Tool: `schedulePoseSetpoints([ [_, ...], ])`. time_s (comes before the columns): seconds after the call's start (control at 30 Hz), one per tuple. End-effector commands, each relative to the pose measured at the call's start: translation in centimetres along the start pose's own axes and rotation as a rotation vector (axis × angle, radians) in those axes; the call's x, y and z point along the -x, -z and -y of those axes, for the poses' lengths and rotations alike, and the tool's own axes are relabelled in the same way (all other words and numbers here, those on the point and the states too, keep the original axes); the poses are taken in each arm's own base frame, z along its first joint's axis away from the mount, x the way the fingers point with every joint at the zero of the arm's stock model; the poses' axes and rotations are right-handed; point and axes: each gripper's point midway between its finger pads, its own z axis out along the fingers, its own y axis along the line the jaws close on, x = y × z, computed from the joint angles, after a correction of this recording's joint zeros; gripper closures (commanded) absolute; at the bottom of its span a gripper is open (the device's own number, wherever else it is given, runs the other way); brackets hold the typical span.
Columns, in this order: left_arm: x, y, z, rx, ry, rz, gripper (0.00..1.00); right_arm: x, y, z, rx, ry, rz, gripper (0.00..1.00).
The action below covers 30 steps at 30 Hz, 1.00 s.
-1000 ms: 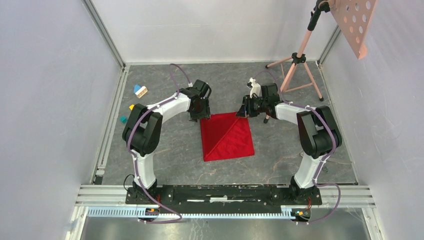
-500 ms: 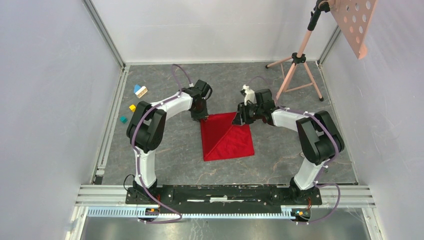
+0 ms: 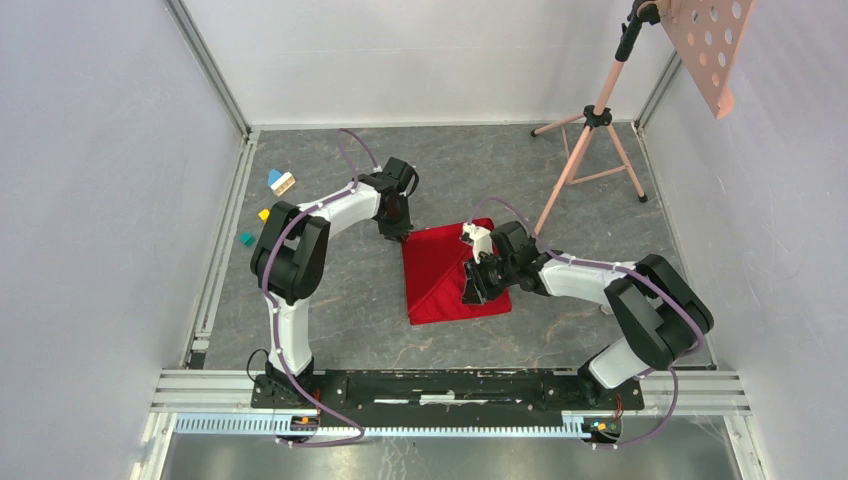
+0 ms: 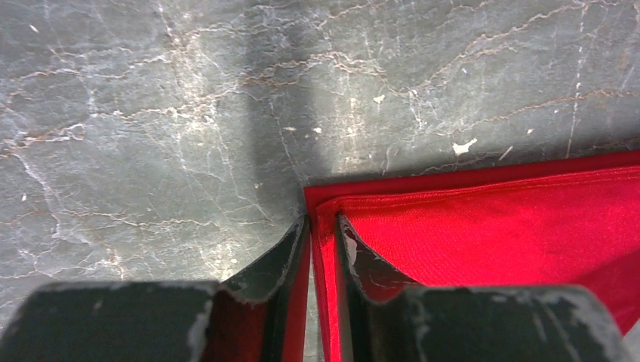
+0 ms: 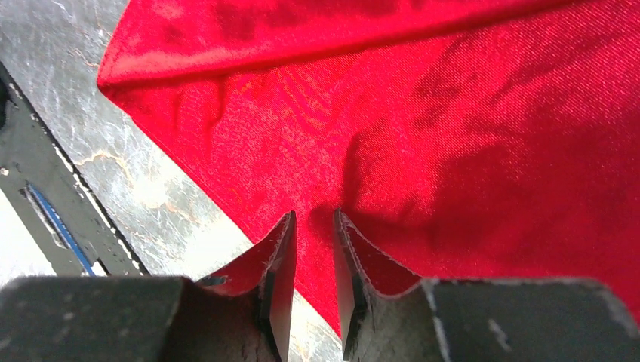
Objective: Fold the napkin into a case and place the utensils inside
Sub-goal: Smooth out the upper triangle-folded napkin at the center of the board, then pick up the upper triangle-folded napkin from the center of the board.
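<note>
The red napkin (image 3: 440,270) lies flat on the grey table as a folded square with a diagonal crease. My left gripper (image 3: 399,233) is at its far left corner. In the left wrist view the napkin's (image 4: 490,219) side hem runs between the fingers of that gripper (image 4: 323,222), which stand a narrow gap apart with a sliver of table showing. My right gripper (image 3: 472,290) hovers over the cloth's near right part. Its tips (image 5: 313,219) rest on the wrinkled napkin (image 5: 453,113), slightly apart. The utensils are out of view.
Small coloured toy blocks (image 3: 281,181) lie by the left wall, with a yellow one (image 3: 264,214) and a teal one (image 3: 246,239) nearer. A pink tripod stand (image 3: 598,120) rises at the back right under a perforated board (image 3: 705,40). Walls enclose three sides.
The right gripper has swung from beside the napkin's far right corner toward the near side, over the cloth. The left jaws have narrowed around the far left corner.
</note>
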Motion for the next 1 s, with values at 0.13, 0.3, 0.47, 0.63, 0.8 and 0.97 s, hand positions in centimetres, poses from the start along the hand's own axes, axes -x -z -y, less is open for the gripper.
schedulePoseSetpoints([
  [0.13,0.1,2.0,1.7,-0.116,-0.001,0.012,0.69,-3.1,1.6,3.0,-0.183,0.036,-0.048,0.71],
  [0.3,-1.4,5.6,1.9,-0.210,0.014,0.035,0.52,-2.7,2.8,4.3,-0.270,0.098,-0.083,0.70],
  [0.47,-3.2,9.9,1.0,-0.275,0.002,0.081,0.46,-0.3,5.3,5.9,-0.420,0.173,-0.113,0.62],
  [0.63,-3.6,14.2,-2.2,-0.274,0.004,0.188,0.40,1.2,6.6,4.2,-0.482,0.201,-0.135,0.54],
  [0.8,-3.2,17.9,-4.4,-0.291,0.007,0.274,0.37,3.0,3.8,-4.6,-0.334,0.212,-0.062,0.42],
  [0.97,-2.8,19.5,-5.5,-0.295,-0.008,0.343,0.34,3.7,0.0,-8.9,-0.366,0.245,-0.112,0.46],
])
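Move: At the hands' level, the folded napkin's middle lies some 6 cm ahead and 3 cm left of the right hand, and about 8 cm back and 9 cm right of the left hand, whose fingertips stand at its far-left corner. From the right hand, the napkin's near-left corner is about 6 cm back and 11 cm left; the tripod foot stands some 14 cm ahead and 11 cm right. Dragging its low fingertips over the cloth, the right hand sweeps some 7 cm right and slightly forward, then lifts and swings back left to hover over the near-left corner, fingers opening wider and tipping some 20 degrees steeper. The left hand comes free of the far-left corner, drawing back about 9 cm, rising 16 cm and drifting left as its fingers open. ##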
